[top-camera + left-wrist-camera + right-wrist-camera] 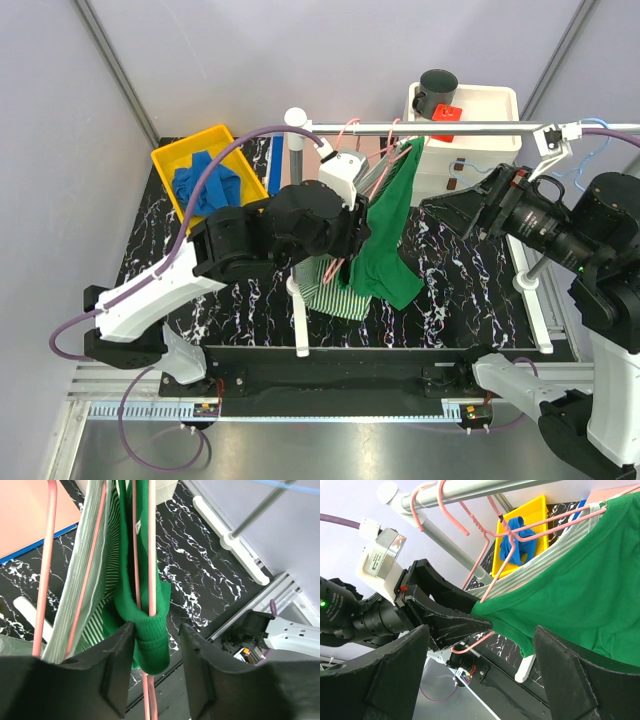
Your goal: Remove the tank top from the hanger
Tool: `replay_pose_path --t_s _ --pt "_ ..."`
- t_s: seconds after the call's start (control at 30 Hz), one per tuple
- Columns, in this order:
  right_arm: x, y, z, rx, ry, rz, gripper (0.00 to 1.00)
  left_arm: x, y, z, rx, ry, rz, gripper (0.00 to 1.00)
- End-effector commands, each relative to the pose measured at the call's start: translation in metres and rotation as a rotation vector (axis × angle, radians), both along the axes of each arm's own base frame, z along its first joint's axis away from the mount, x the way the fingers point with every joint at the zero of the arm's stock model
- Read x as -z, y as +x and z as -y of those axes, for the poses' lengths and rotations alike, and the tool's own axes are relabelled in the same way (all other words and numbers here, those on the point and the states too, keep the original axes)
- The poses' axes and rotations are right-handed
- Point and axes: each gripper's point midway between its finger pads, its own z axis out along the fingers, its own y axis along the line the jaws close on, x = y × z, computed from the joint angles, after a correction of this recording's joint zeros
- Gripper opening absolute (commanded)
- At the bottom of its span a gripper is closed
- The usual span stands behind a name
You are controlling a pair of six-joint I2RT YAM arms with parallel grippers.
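Observation:
A green tank top hangs on a pink hanger from the metal rail. My left gripper is at its left shoulder. In the left wrist view the green strap wraps the pink hanger wire between the fingers of the left gripper. The left pad touches the fabric and a gap shows at the right pad. My right gripper stands wide open just right of the top. In its own view the right gripper frames the green tank top and hanger.
A green-and-white striped garment hangs on another pink hanger beside the tank top. A yellow bin with blue cloth sits at the back left. A white box with a black cup stands behind the rail. Rack posts stand on the table.

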Motion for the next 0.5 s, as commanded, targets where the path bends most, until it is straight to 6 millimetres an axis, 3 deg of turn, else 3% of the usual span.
replay_pose_path --t_s 0.0,0.13,0.27,0.47 --pt "-0.003 -0.003 -0.003 -0.034 -0.012 0.027 0.91 -0.006 0.007 0.004 -0.012 0.006 0.046 0.38" --pt "0.001 -0.004 -0.001 -0.02 -0.014 0.019 0.91 -0.003 0.007 0.01 -0.005 0.013 0.04 0.21" --pt "0.006 -0.005 0.002 -0.004 -0.01 0.008 0.92 -0.024 0.005 0.01 0.011 -0.036 0.057 0.0" --pt "0.014 -0.007 0.006 0.025 -0.004 -0.011 0.92 -0.063 0.004 0.016 0.032 -0.127 0.088 0.0"
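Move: The near strap edge of the green tank top already lies between my left hand's open fingers, about 1 cm ahead, 1 cm right and 1 cm below. Its pink hanger's near corner pokes out some 3 cm back, 3 cm left and 4 cm below. The striped top hangs roughly 3 cm ahead, 5 cm left and 10 cm lower. From my right hand, that green edge is about 12 cm left, level fore and aft, and some 9 cm below. I shut my left fingers from half open to nearly closed on the near edge of the green tank top, pinching the cloth where it wraps the pink hanger's arm. Meanwhile the hand eases just over 1 cm right, dipping about 1 cm and then lifting back to its starting height, wrist almost unturned. ##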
